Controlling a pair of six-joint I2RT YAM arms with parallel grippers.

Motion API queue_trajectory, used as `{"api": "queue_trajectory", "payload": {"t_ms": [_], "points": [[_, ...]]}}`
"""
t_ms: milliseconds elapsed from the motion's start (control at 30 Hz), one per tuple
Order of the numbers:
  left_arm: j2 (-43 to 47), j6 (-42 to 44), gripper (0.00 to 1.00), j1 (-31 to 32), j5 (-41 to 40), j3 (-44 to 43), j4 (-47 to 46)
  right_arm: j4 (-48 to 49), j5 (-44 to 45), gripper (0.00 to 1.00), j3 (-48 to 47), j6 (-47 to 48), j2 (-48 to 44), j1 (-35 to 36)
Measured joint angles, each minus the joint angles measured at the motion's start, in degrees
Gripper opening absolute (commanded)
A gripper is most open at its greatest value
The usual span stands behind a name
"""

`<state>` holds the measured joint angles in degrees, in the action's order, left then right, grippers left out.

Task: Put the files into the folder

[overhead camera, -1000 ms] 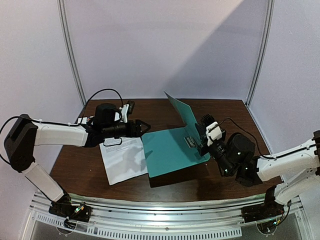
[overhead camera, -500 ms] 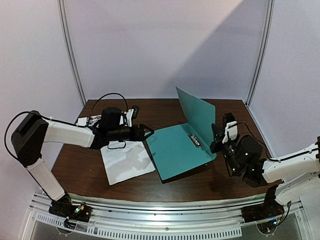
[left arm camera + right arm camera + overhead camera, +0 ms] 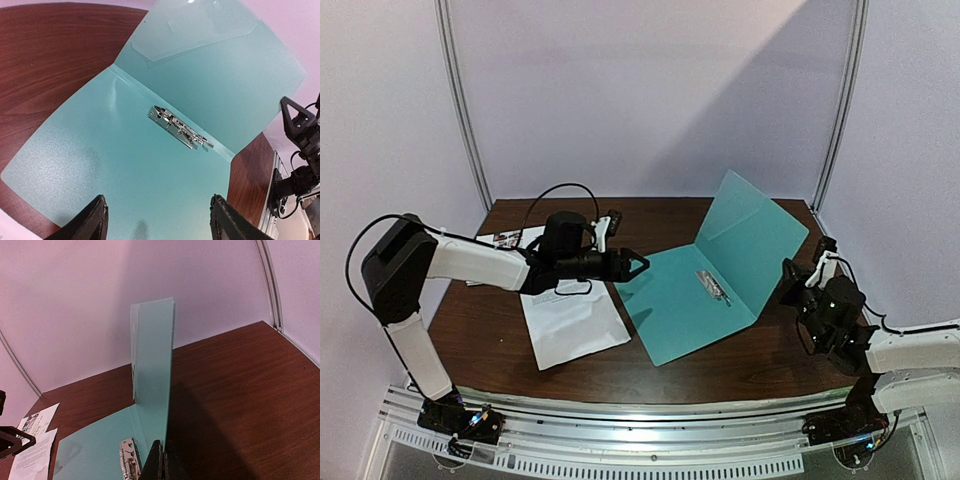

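The teal folder (image 3: pixel 675 305) lies open on the table, its cover (image 3: pixel 752 238) raised and leaning back to the right. A metal clip (image 3: pixel 713 287) sits by the spine. My right gripper (image 3: pixel 790 283) is shut on the cover's lower edge, seen edge-on in the right wrist view (image 3: pixel 161 460). My left gripper (image 3: pixel 635 266) is open and empty, hovering over the folder's left edge; its view shows the inner panel (image 3: pixel 125 150) and the clip (image 3: pixel 180 132). The white text sheet (image 3: pixel 570 320) lies left of the folder. The picture sheet (image 3: pixel 505 238) is partly hidden behind the left arm.
The table's back edge meets the lilac wall. Vertical frame posts (image 3: pixel 460 110) stand at both back corners. A black cable (image 3: pixel 555 190) loops above the left arm. Bare wood (image 3: pixel 250 390) lies right of the raised cover.
The right gripper pulled the cover further right and back, opening the folder wider. The folder slid right. The left gripper moved right, over the folder's left edge.
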<state>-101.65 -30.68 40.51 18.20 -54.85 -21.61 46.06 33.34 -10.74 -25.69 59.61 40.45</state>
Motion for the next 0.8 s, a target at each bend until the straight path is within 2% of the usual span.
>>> {"api": "queue_trajectory", "payload": {"t_ms": [267, 600, 667, 733, 800], "points": [[-2.64, 0.0, 0.69, 0.37, 0.24, -1.7, 0.11, -5.35, -2.71, 0.0, 1.95, -7.19, -1.9, -5.95], [-4.96, 0.0, 0.69, 1.36, 0.22, -3.06, 0.79, -7.91, -5.03, 0.0, 2.62, -8.74, -1.64, -9.77], [-5.7, 0.0, 0.69, 1.51, -0.02, -3.48, 0.87, -8.46, -5.07, 0.07, 2.62, -8.55, -1.55, -9.9], [-6.51, 0.0, 0.68, 1.73, -0.48, -3.61, 1.01, -9.44, -4.92, 0.25, 2.6, -8.04, -1.53, -10.08], [-7.37, 0.0, 0.68, 1.95, -0.79, -3.76, 1.18, -11.28, -4.7, 0.33, 2.43, -7.85, -1.53, -10.14]]}}
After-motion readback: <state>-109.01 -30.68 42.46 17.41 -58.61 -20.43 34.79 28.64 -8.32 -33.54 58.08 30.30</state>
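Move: The folder's green cover, pinched by its near edge in the right hand, has its middle about 10 cm ahead, 6 cm left and 6 cm below that hand; the bare table where it would lie flat centres roughly 15 cm ahead, 2 cm right, 18 cm down. The metal clip is 8 cm ahead, 11 cm left. From the left hand, the flat leaf's middle is some 10 cm right, 1 cm back and 12 cm below; the clip 18 cm right, 4 cm ahead; the white sheet 17 cm left, 4 cm back. The raised cover is swung farther open by the right hand, still holding its near edge, as it goes about 5 cm down and 5 cm right, slowing and tipping some 10 degrees nose-down; right at the end its fingers part slightly, with the cover still between them. Meanwhile the left hand, fingers kept open, sinks about 4 cm towards the flat leaf and drifts 2 cm right. ##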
